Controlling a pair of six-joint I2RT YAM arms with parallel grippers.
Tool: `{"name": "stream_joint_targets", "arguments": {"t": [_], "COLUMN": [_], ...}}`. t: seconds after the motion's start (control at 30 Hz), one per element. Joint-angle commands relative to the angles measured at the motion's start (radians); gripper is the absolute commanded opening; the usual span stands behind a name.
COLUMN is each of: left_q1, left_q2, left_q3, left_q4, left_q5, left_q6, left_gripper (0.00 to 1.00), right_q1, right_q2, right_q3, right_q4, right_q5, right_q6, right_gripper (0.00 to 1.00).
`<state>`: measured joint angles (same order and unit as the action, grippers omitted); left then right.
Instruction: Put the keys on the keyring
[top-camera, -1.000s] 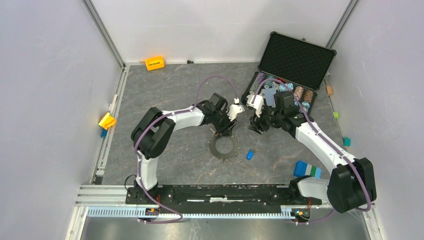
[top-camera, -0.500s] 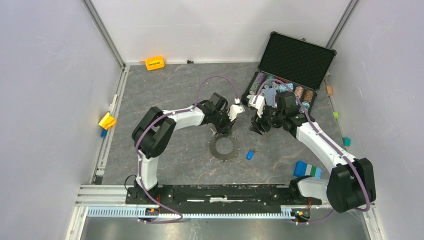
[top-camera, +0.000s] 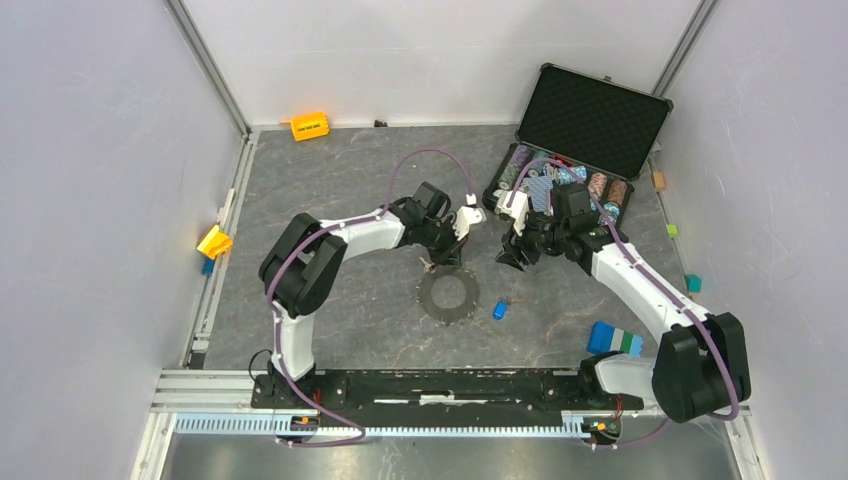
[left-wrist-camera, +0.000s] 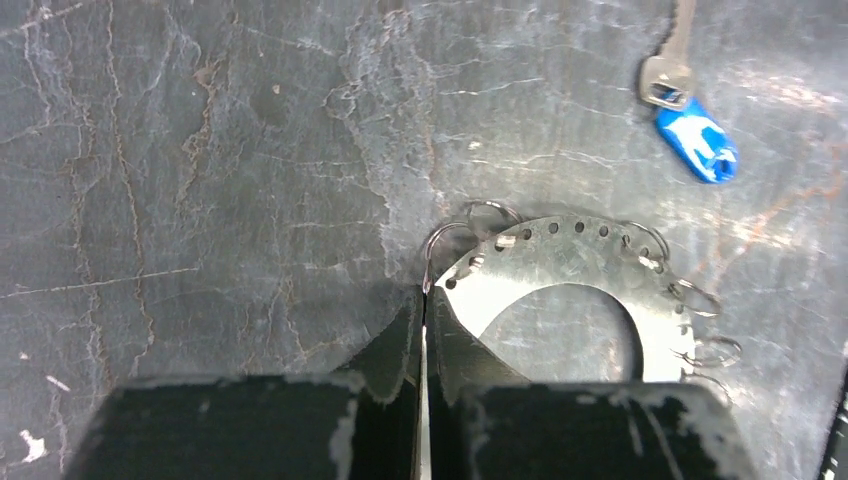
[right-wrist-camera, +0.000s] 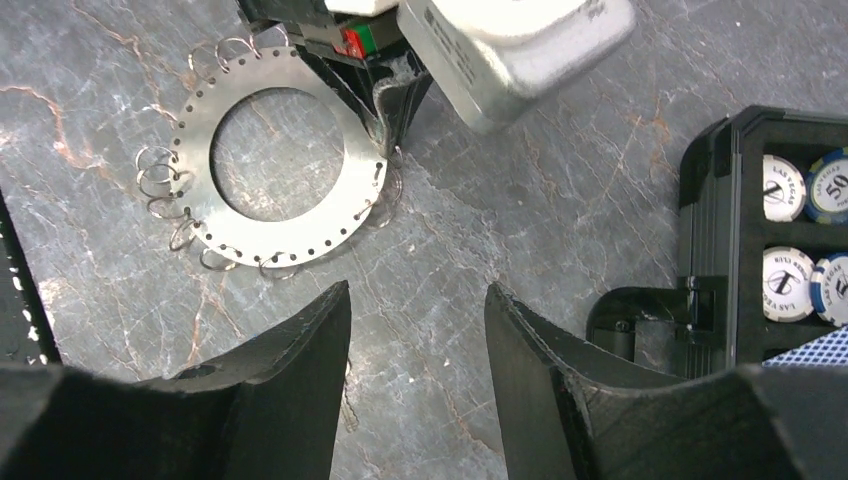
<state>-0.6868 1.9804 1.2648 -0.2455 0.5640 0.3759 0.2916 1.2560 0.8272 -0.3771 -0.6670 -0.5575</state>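
Observation:
The keyring is a flat silver disc with a wide hole, its rim edged with small wire loops, lying mid-table. The keyring shows at the lower right of the left wrist view and the keyring shows again in the right wrist view. My left gripper is shut, its tips pinching one wire loop at the disc's far edge. A key with a blue head lies just right of the ring; the key has its blade pointing away. My right gripper hovers open over bare table right of the ring, holding nothing.
An open black case with poker chips stands at the back right, close to the right arm. An orange block lies at the back wall, a yellow one at the left wall, a blue-green block front right.
My left gripper has closed from half open to shut at the ring's rim. The right gripper, the ring and the blue key stay where they were.

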Motion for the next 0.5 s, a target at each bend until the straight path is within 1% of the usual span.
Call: {"name": "stream_joint_targets", "arguments": {"t": [0.0,0.13,0.23,0.33,0.47], "left_q1": [0.031,0.061,0.066,0.067,0.067], "left_q2": [-0.143,-0.277,-0.376,-0.456,-0.548], "left_q3": [-0.017,-0.093,-0.173,-0.232,-0.279], "left_q4": [0.0,-0.042,-0.056,-0.081,-0.089], "left_q5": [0.155,0.332,0.397,0.434,0.412], "left_q6": [0.078,0.212,0.314,0.412,0.467], "left_gripper": [0.02,0.02,0.02,0.02,0.02], "right_q1": [-0.005,-0.005,-0.002,0.034,0.117], "right_q2": [-0.005,-0.011,0.005,0.027,0.047], "right_q3": [0.008,0.007,0.005,0.005,0.042], "right_q4": [0.054,0.136,0.211,0.264,0.241], "right_q5": [-0.102,-0.2,-0.288,-0.341,-0.347], "right_q6": [0.009,0.036,0.07,0.087,0.057], "right_gripper": [0.58,0.58,0.6,0.61,0.62]}}
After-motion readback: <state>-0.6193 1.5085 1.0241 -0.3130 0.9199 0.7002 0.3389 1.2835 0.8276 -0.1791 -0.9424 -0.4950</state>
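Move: The left gripper is already shut on a wire loop at the keyring's far right rim. The keyring's middle lies about 6 cm back and 2 cm left of this hand, roughly 1 cm below it, and the loose key with its blue tag about 10 cm right and 9 cm back, down on the table. From the open right gripper the keyring's middle is some 12 cm left, 5 cm back and 11 cm below, and the same blue tag about 9 cm back, 1 cm left and 11 cm below. Lift the left gripper fast, about 12 cm up, while drawing it 7 cm back and a little left. Keep the fingers shut on the loop and swing them some 30 degrees towards level and back. Meanwhile bring the right gripper about 5 cm left and 4 cm up towards the left fingertips, still open and levelling out. ##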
